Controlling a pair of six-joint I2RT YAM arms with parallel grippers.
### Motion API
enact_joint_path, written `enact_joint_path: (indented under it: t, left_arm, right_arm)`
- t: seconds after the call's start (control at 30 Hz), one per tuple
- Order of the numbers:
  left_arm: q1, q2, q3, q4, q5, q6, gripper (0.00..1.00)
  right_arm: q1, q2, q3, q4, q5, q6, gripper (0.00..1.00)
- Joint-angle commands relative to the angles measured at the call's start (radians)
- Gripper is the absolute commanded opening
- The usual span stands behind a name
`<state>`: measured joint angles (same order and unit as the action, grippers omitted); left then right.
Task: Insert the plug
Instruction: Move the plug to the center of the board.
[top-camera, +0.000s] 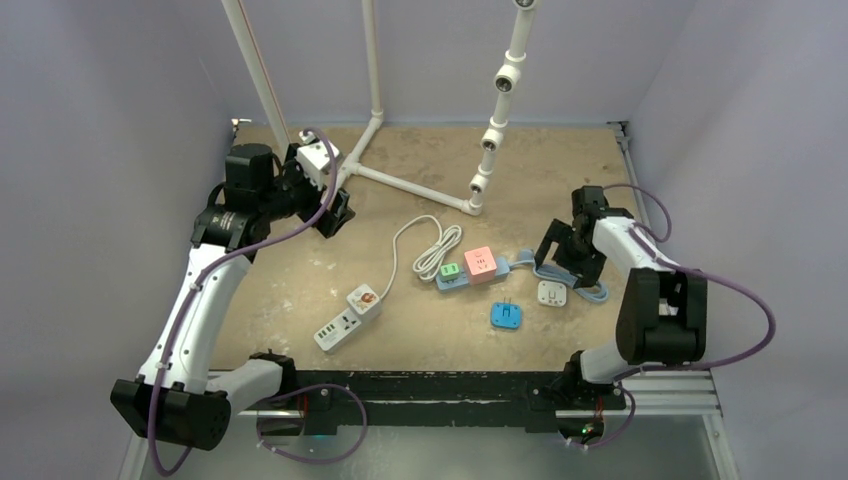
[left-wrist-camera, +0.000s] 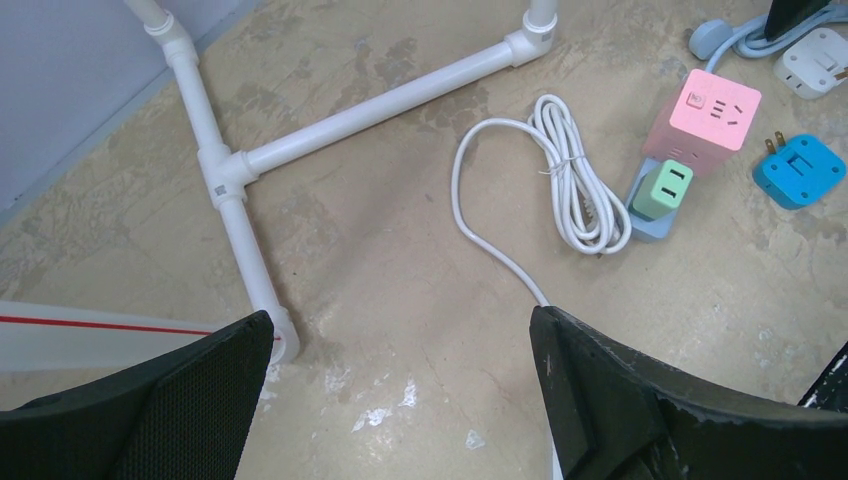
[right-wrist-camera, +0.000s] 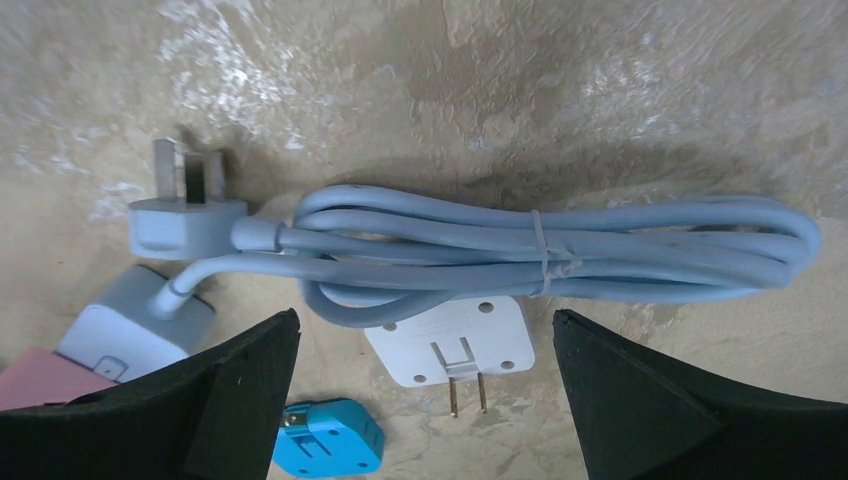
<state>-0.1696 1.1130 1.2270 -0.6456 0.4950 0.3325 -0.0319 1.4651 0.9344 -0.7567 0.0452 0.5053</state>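
Note:
A white two-pin plug (right-wrist-camera: 455, 345) lies flat on the table, pins toward me, just under the open right gripper (right-wrist-camera: 425, 325) and between its fingers in view. Beside it lies a blue plug (right-wrist-camera: 328, 438). From above, the white plug (top-camera: 552, 293) and blue plug (top-camera: 506, 316) sit right of a pink socket cube (top-camera: 481, 263), which stands on a blue-grey strip with a green adapter (top-camera: 451, 271) plugged in. The right gripper (top-camera: 565, 255) hovers over a bundled grey cable (right-wrist-camera: 560, 250). The left gripper (top-camera: 335, 215) is open and empty at the back left, beside the white pipe frame.
A white PVC pipe frame (top-camera: 410, 185) stands at the back. A white power strip (top-camera: 348, 316) lies near the front, its coiled white cord (left-wrist-camera: 575, 180) running to the middle. The grey cable's three-pin plug (right-wrist-camera: 185, 215) rests by the blue-grey strip.

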Motion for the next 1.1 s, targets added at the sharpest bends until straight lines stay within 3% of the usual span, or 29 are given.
enact_joint_path:
  t: [0.0, 0.3, 0.5, 0.8, 0.93, 1.07]
  left_arm:
    - [0.006, -0.028, 0.034, 0.025, 0.030, -0.001, 0.99]
    - [0.007, -0.059, 0.014, 0.058, 0.022, 0.013, 0.99]
    - [0.007, -0.059, 0.032, 0.053, 0.012, 0.018, 0.99]
    - [0.007, -0.057, 0.066, 0.034, 0.008, 0.010, 0.99]
    - [0.007, -0.052, 0.076, 0.026, 0.015, 0.003, 0.99]
    - [0.007, -0.057, 0.075, 0.026, 0.006, 0.003, 0.99]
  right_arm:
    - [0.001, 0.044, 0.014, -0.039, -0.027, -0.073, 0.99]
    - [0.020, 0.068, 0.017, -0.053, -0.061, -0.069, 0.99]
    - [0.200, 0.077, -0.059, 0.031, -0.053, 0.060, 0.99]
    - [0.283, -0.060, -0.139, 0.169, -0.105, 0.209, 0.96]
    - [0.286, -0.151, -0.087, 0.110, 0.003, 0.225, 0.93]
    - [0.286, -0.164, -0.021, -0.006, 0.124, 0.185, 0.99]
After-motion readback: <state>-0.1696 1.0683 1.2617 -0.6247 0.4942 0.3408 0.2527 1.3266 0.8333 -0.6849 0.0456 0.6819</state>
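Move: Just below the right hand's open fingers lies the white plug, about 3 cm back, 1 cm left and 4 cm down. The blue cord bundle crosses level with the hand, some 4 cm to its right; the blue plug lies roughly 13 cm left and 9 cm back, and the pink cube 19 cm left and 2 cm ahead. From the raised left hand the white plug is about 52 cm right, 7 cm back and 26 cm below. Dipping about 2 cm while drawing slightly back, the right hand then sweeps roughly 8 cm left towards the blue plug and pink cube, its open right finger nudging the white plug along. It turns some 10 degrees counter-clockwise on the way, then lifts about 3 cm off its lowest point as its fingertips swing forward. The left hand, empty and open, rises 3 cm. ##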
